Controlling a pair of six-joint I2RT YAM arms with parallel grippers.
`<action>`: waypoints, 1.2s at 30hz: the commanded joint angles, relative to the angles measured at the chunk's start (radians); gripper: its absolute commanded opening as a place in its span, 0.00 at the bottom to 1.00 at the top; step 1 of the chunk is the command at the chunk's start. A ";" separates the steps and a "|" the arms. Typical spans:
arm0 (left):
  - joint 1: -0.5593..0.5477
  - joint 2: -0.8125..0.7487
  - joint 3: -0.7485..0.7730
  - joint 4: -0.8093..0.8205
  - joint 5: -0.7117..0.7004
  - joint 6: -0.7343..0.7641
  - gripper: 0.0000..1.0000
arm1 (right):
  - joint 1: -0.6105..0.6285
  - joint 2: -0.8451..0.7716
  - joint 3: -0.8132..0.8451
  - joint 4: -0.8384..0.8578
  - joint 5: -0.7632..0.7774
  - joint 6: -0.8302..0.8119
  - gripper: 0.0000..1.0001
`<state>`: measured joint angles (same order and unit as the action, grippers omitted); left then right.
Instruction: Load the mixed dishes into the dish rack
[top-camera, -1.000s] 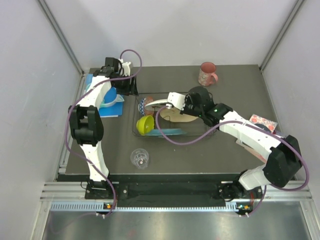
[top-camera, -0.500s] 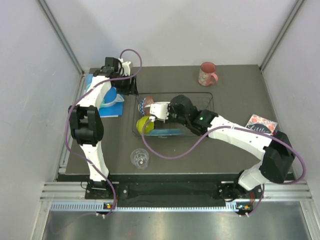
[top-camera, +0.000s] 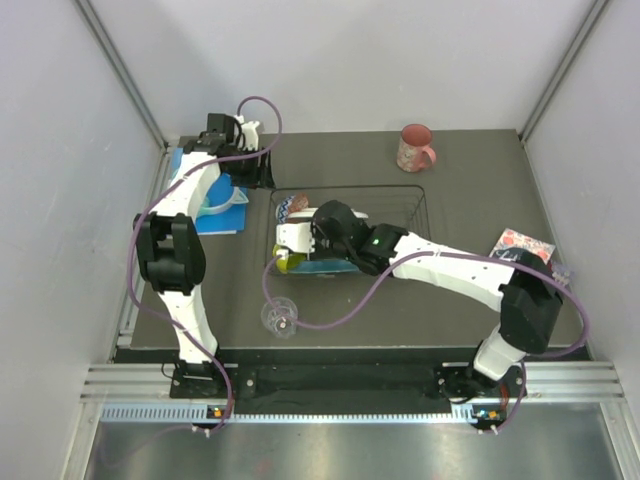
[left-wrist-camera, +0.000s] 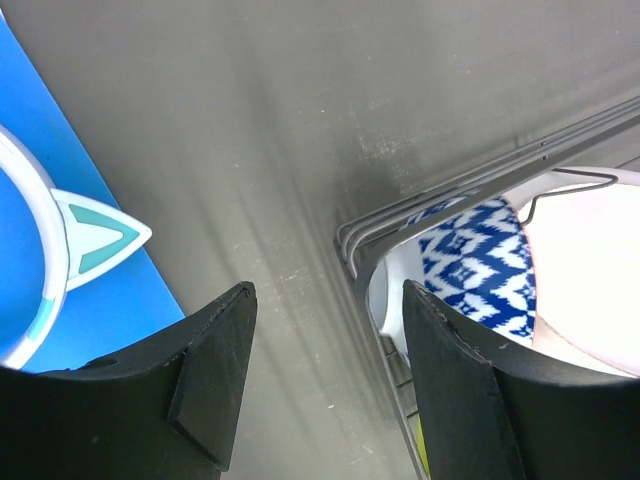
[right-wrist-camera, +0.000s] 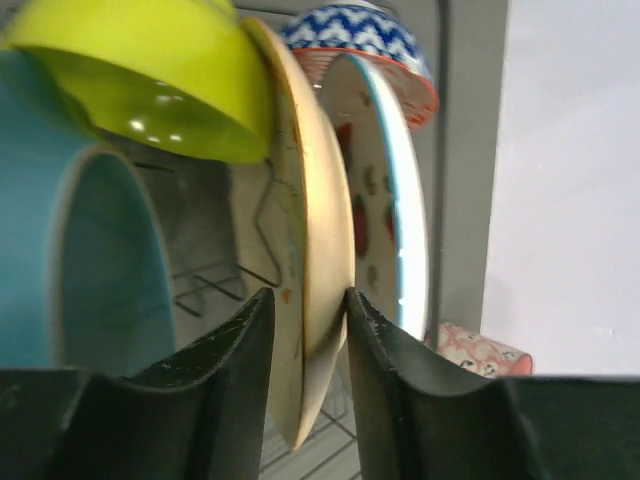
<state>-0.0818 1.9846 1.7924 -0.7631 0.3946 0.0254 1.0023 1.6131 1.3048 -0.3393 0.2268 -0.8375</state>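
The dish rack (top-camera: 426, 203) sits mid-table, with dishes crowded at its left end. My right gripper (top-camera: 291, 240) reaches into that end. In the right wrist view its fingers straddle the rim of the upright cream floral plate (right-wrist-camera: 325, 230), with a slim gap on the left side, so the right gripper (right-wrist-camera: 308, 320) is open. The white plate with red shapes (right-wrist-camera: 375, 180) stands just behind, the teal plate (right-wrist-camera: 60, 230) and lime-green bowl (right-wrist-camera: 150, 80) in front, and the red-patterned bowl (right-wrist-camera: 360, 35) at the far end. My left gripper (left-wrist-camera: 330, 300) hovers open by the rack's corner (left-wrist-camera: 450, 185).
A pink mug (top-camera: 413, 148) stands at the back of the table. A small clear glass (top-camera: 280, 317) sits near the front, left of centre. Teal cat-ear headphones (top-camera: 222, 195) lie on a blue sheet at the left. A printed card (top-camera: 522, 247) lies at the right.
The right arm swung left across the rack with the cream plate, stood it upright among the other dishes, and its jaws loosened. The left arm stayed put.
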 joint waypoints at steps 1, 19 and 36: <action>0.010 -0.061 -0.008 0.033 0.003 0.005 0.65 | 0.039 0.025 0.025 -0.055 -0.020 0.023 0.48; 0.010 -0.063 0.005 0.028 -0.003 -0.001 0.64 | 0.050 -0.124 0.145 -0.110 0.174 0.075 1.00; 0.042 -0.053 0.110 -0.027 -0.013 -0.008 0.68 | -0.687 -0.104 0.415 -0.038 -0.062 1.012 1.00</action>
<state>-0.0654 1.9827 1.8091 -0.7765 0.3737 0.0250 0.6506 1.4811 1.5955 -0.4561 0.3836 -0.3115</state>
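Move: The right fingers straddle the upper rim of the cream plate in the rack; its middle lies about 3 cm to their left and 8 cm below. The mug stands some 21 cm ahead of that hand, 19 cm right and 14 cm below. The white plate is roughly 5 cm ahead and the teal plate 7 cm back, both about 8 cm lower; the green bowl is 4 cm back, 9 cm left, 10 cm down. From the left hand, the mug is about 6 cm ahead, 35 cm right, 10 cm below. Lets go of the cream plate's rim: the right fingers, already loosening, spread fully as the hand dips about a centimetre. It then rises clear of the plates and, faster and faster, sweeps up, right and forward out of the rack towards the mug, ending some 15 cm higher and 14 cm farther right, turning clockwise about 40 degrees with its left side rolling up. ##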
